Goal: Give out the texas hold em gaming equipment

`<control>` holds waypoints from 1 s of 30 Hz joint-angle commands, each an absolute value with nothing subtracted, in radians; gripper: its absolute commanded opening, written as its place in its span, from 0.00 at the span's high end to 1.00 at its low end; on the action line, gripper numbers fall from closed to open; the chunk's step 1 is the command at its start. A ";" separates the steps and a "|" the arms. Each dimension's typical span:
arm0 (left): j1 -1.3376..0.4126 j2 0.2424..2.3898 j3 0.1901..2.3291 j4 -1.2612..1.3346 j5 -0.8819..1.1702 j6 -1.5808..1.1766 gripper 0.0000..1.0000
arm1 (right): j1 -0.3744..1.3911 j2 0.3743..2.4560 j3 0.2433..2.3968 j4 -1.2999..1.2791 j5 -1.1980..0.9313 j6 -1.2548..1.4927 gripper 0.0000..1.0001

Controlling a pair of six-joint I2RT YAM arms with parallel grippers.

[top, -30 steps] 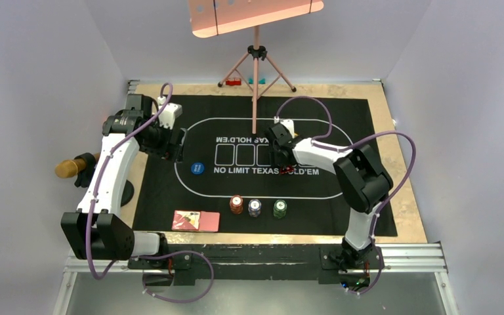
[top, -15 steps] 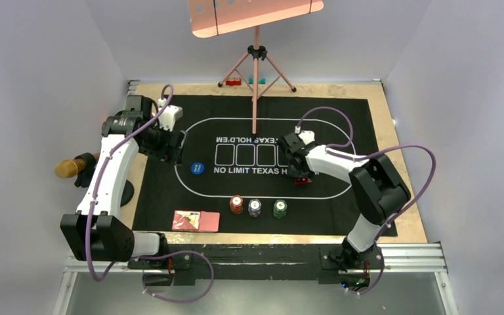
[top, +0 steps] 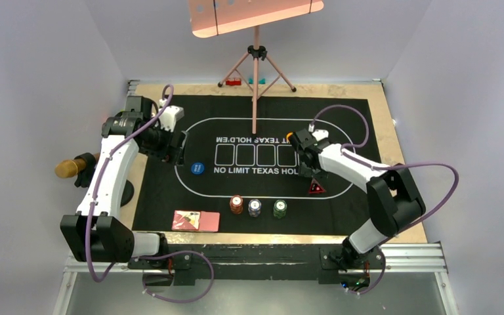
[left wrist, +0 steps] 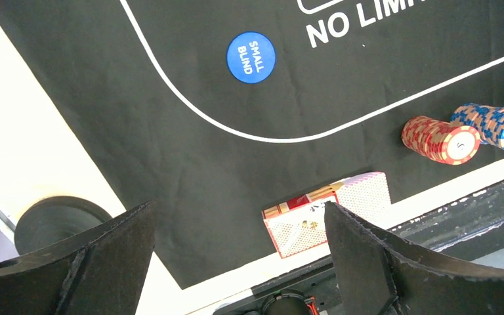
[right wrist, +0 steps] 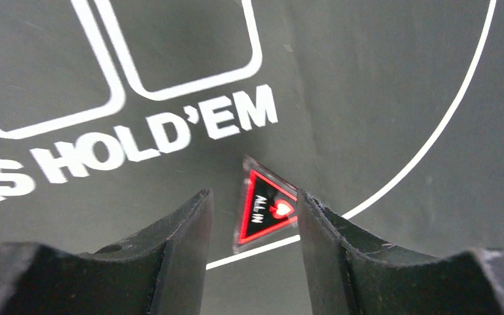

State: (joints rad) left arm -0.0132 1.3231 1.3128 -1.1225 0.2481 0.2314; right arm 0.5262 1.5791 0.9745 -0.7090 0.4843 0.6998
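A dark triangle [top: 315, 188] with red edging and "ALL IN" [right wrist: 266, 209] lies flat on the black mat, on the white oval line. My right gripper [top: 307, 172] hovers just over it, open. The triangle sits between the fingertips [right wrist: 252, 195], close to the right finger, with a gap on the left. My left gripper [top: 170, 147] hangs open and empty [left wrist: 239, 210] over the mat's left part. A blue "SMALL BLIND" button [top: 197, 168] [left wrist: 251, 58] lies nearby. Red [top: 236, 204], grey [top: 254, 208] and green [top: 279, 209] chip stacks stand near the front, with the card pack [top: 195, 220] [left wrist: 328, 220] to their left.
The black printed mat [top: 367, 131] covers most of the wooden table. A tripod [top: 256, 79] stands at the back centre with small toy blocks [top: 235, 82] by its feet. A brown-handled object [top: 72, 167] lies off the left edge. A metal rail [top: 256, 252] runs along the near edge.
The right arm has swung right and forward, and the triangle moved with it from the mat's lettering to the oval line. Its jaws narrowed slightly. The left arm stayed put.
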 commanded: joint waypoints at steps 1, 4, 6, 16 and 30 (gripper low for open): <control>-0.006 1.272 1.280 -1.106 0.296 0.249 0.00 | 0.557 1.536 1.144 -0.710 0.509 0.620 0.46; -0.006 1.241 1.256 -1.098 0.309 0.254 0.00 | 0.643 1.494 1.221 -0.674 0.468 0.541 0.39; -0.006 1.220 1.243 -1.091 0.309 0.248 0.00 | 0.746 1.474 1.263 -0.642 0.454 0.482 0.35; -0.006 1.133 1.154 -1.037 0.278 0.205 0.00 | 1.045 1.576 1.332 -0.562 0.237 0.397 0.20; -0.006 1.115 1.076 -0.876 0.250 0.184 0.00 | 1.152 1.745 1.314 -0.522 0.211 0.376 0.19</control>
State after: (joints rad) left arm -0.0132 1.0889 1.0847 -0.9470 0.2573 0.2031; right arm 1.1481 1.7481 1.3155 -0.5442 0.2077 0.3916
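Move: The red chip stack lies some 27 cm to the right gripper's left and 9 cm back, its middle about level with the finger pads. The blue stack stands 6 cm to the red one's right and the green one 15 cm to its right, both about 1 cm nearer the base; the card decks lie 12 cm to its left and 5 cm farther back. From the left gripper, the red stack is about 21 cm right, 7 cm back and 14 cm below. Lift the right gripper away from the all-in triangle in a leftward arc, rising some 14 cm and edging forward first, then drawing back and sinking about 9 cm to hang over the red chip stack, 28 cm farther left. Turn the wrist roughly 55 degrees counter-clockwise on the way and spread the half-open fingers wider. Ease the empty left gripper back about 3 cm, then slightly forward again, tipping its fingers outward. ##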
